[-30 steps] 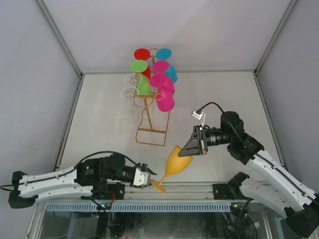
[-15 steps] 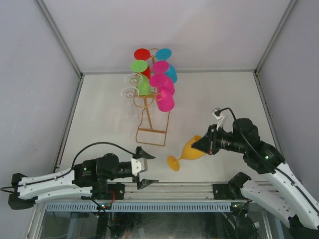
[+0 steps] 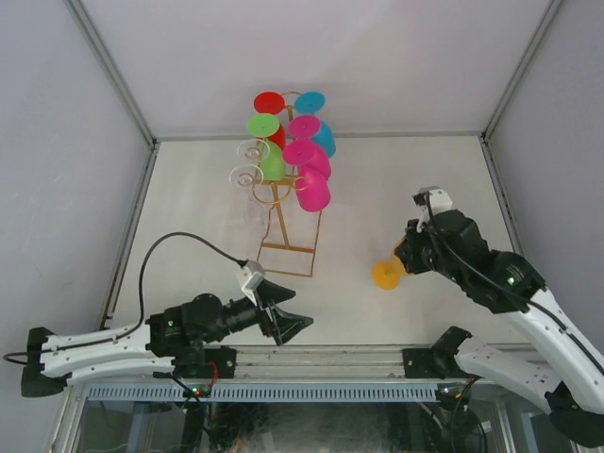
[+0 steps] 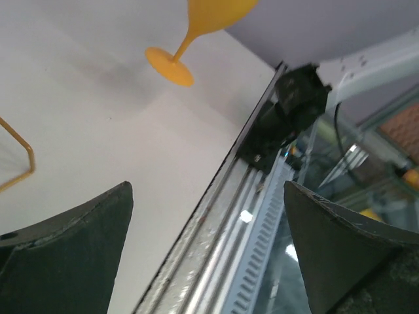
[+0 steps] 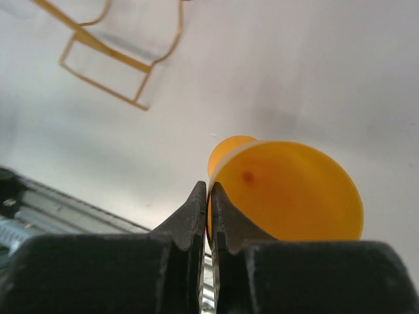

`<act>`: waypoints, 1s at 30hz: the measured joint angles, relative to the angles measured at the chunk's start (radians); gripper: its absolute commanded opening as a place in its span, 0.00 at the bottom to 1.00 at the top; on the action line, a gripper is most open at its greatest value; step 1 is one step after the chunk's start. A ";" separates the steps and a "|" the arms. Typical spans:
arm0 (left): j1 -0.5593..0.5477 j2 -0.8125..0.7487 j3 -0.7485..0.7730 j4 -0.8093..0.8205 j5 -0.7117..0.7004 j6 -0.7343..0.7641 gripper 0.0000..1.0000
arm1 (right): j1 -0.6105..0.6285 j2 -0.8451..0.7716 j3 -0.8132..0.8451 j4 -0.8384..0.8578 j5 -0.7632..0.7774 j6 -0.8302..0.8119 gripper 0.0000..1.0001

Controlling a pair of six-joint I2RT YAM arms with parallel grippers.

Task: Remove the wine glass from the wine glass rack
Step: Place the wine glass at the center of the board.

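Note:
My right gripper [image 3: 408,257] [image 5: 209,190] is shut on the rim of the orange wine glass [image 3: 387,274] [image 5: 288,190], one finger inside the bowl and one outside. The glass hangs foot-down over the table's right half, seen from the left wrist as well [image 4: 190,39]. Whether its foot touches the table I cannot tell. The gold wine glass rack [image 3: 286,253] [image 5: 108,65] [image 4: 19,173] stands mid-table, well to the left of the glass. Near the front edge, my left gripper [image 3: 297,310] [image 4: 206,196] is open and holds nothing.
Red, green, cyan, magenta and clear glasses [image 3: 297,156] hang on the rack's upper hooks. The metal front rail [image 3: 311,359] [image 4: 216,222] runs right under the left gripper. Grey walls close the table at the back and both sides.
The left gripper let go of the orange glass's foot and opened wide, then moved a little toward the rack. The right arm carried the glass to the right and turned it foot-down.

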 measured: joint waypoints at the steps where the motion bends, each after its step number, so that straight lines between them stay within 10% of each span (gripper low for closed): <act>1: 0.000 -0.005 -0.011 0.020 -0.019 -0.050 1.00 | 0.004 0.024 0.010 -0.008 0.028 -0.005 0.00; 13: 0.000 -0.249 -0.061 -0.290 -0.349 -0.601 1.00 | 0.009 0.167 0.026 0.010 0.257 -0.010 0.00; 30: 0.002 -0.084 0.302 -0.848 -0.654 -0.645 1.00 | -0.179 0.372 0.030 0.213 0.042 -0.019 0.00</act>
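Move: Ahead of the right hand, which already grips the orange wine glass at its bowl, the clear board near the middle lies about 15 cm forward, 12 cm left and some 24 cm below. The rack's base is roughly 27 cm left and 10 cm ahead. Its nearest magenta glass hangs 20 cm left, 21 cm ahead and about 8 cm lower. From the empty left hand the orange glass is some 25 cm right and 7 cm ahead, about level. Carrying the orange glass base-down, the right hand reaches about 10 cm forward over the board, sinking some 4 cm and easing slightly clockwise, its fingers staying shut on the bowl. The left hand, empty and wide open, swings about 13 cm left and 6 cm forward away from the glass, dipping and rising again, while it turns some 45 degrees counter-clockwise and tips down. ##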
